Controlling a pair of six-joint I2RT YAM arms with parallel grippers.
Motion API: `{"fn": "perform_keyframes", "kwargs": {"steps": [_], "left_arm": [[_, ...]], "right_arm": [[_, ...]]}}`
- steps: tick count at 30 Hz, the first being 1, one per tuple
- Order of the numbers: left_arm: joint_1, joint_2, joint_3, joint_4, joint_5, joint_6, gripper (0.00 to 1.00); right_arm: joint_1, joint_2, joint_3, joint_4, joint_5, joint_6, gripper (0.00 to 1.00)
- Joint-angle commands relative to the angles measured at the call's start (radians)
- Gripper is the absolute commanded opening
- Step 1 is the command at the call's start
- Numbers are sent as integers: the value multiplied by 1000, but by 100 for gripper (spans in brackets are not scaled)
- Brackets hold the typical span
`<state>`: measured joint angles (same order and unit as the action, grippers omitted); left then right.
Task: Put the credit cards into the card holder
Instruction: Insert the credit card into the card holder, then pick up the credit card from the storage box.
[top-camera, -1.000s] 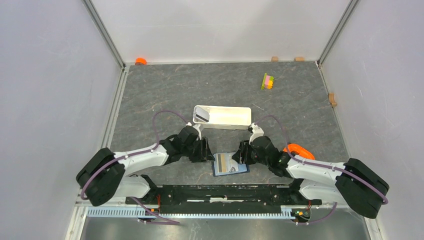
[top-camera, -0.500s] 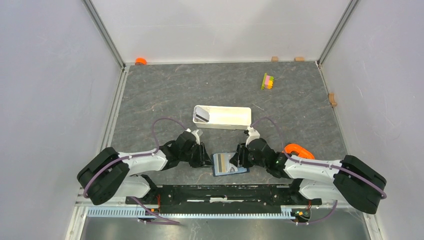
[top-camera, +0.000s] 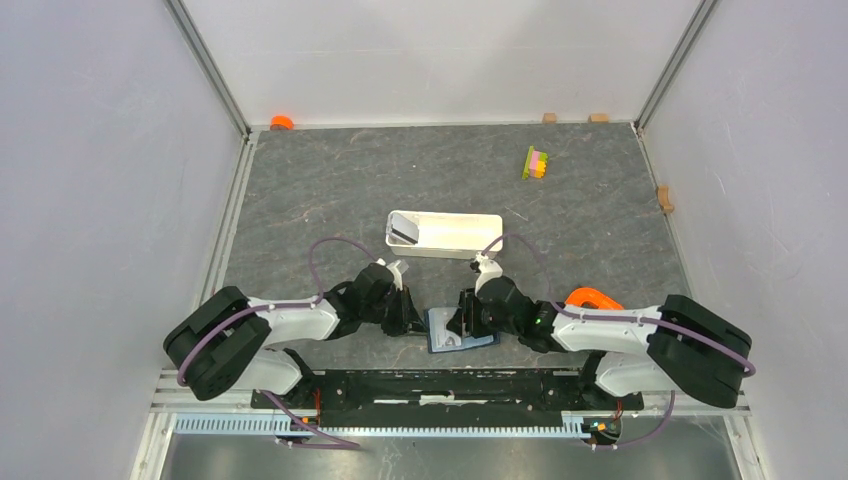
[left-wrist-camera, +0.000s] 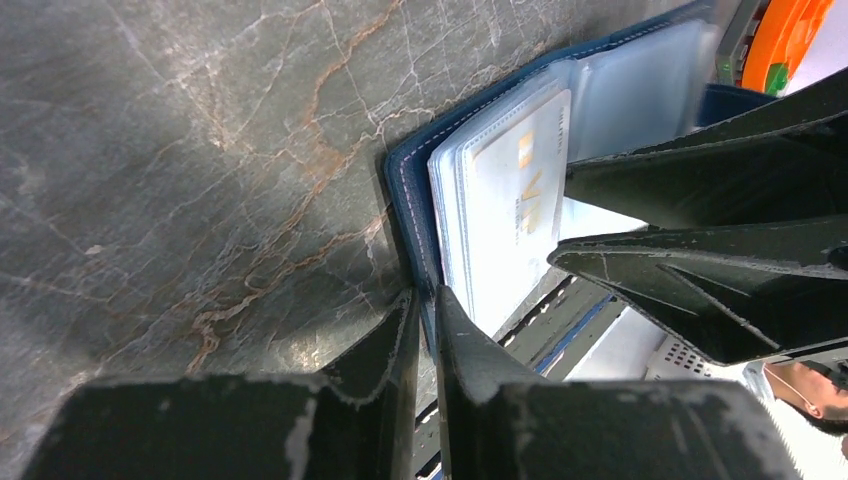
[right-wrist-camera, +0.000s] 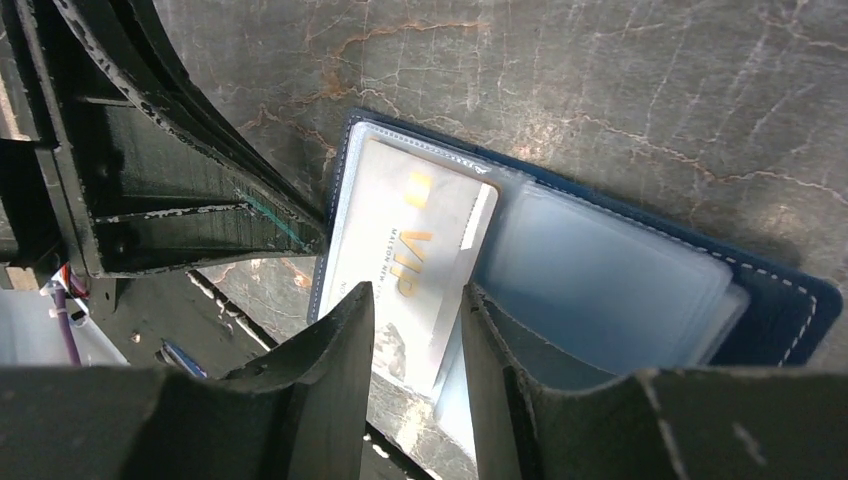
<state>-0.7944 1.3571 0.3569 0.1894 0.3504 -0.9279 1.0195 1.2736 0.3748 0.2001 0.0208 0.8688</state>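
The navy card holder (top-camera: 452, 340) lies open on the table between my two grippers. My left gripper (left-wrist-camera: 425, 300) is shut on the card holder's (left-wrist-camera: 405, 200) blue left edge. A pale credit card (right-wrist-camera: 400, 230) with gold lettering sits partly in a clear pocket, one end sticking out. My right gripper (right-wrist-camera: 418, 300) stands open over that end, a finger on each side of it. In the top view the left gripper (top-camera: 412, 318) and right gripper (top-camera: 462, 318) nearly meet over the card holder. Another silvery credit card (top-camera: 404, 228) leans in the tray.
A long white tray (top-camera: 460, 235) stands just beyond the grippers. A yellow-pink-green block stack (top-camera: 537, 162) sits at the back right. An orange object (top-camera: 597, 297) lies by the right arm, and another orange object (top-camera: 281, 122) sits in the far left corner. Enclosure walls surround the table.
Both grippers are still at the card holder. The left jaws have closed down on its left edge. The right gripper has slid left over the card and narrowed a little.
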Motion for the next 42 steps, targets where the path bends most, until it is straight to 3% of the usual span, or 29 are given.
{"fn": "perform_keyframes", "kwargs": {"steps": [1,6,10,17,24,28,33,42], "left_arm": [[-11,22,-4,21,-3,-5,17],[-11,-1,9,-4,-34,2,20],[-9,-70,60,-136,-87,57,38],[17,-192,241,-496,-232,234,70],[232,-149,469,-725,-204,454,92],[342,-29,615,-780,-204,566,95],[370,171,799,-816,-258,689,96],[446,434,938,-753,-187,725,96]], "right_arm": [[26,35,67,11,-2,-10,42],[34,28,104,-39,21,-57,43],[34,-36,152,-152,108,-135,48],[-20,-136,249,-340,250,-296,68],[-226,-209,216,-334,125,-441,78],[-313,-230,208,-331,97,-513,84],[-380,-246,187,-298,29,-555,87],[-442,-268,97,-227,-111,-552,88]]}}
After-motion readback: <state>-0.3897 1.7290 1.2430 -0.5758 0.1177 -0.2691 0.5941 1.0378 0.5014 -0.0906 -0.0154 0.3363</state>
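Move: From the left hand, shut at the near part of the card holder's left edge, the cards left in the tray lie about 25 cm ahead and 5 cm to its left, roughly level. The tray's middle is some 24 cm ahead and 4 cm to the right; the holder's middle is 8 cm to the right, 1 cm ahead. From the right hand, just over the holder's pocketed card, the tray cards lie about 23 cm ahead, 12 cm left. Up and then mostly forward, about 22 cm in all and some 9 cm left, the left hand lets go of the holder's edge and arcs to the tray's card end, sinking over the last stretch while its fingers open wide and swing down about 30 degrees. The right hand lifts off the holder up and forward, then swings right about 10 cm, opening further, and dips slightly near the tray's right end. ##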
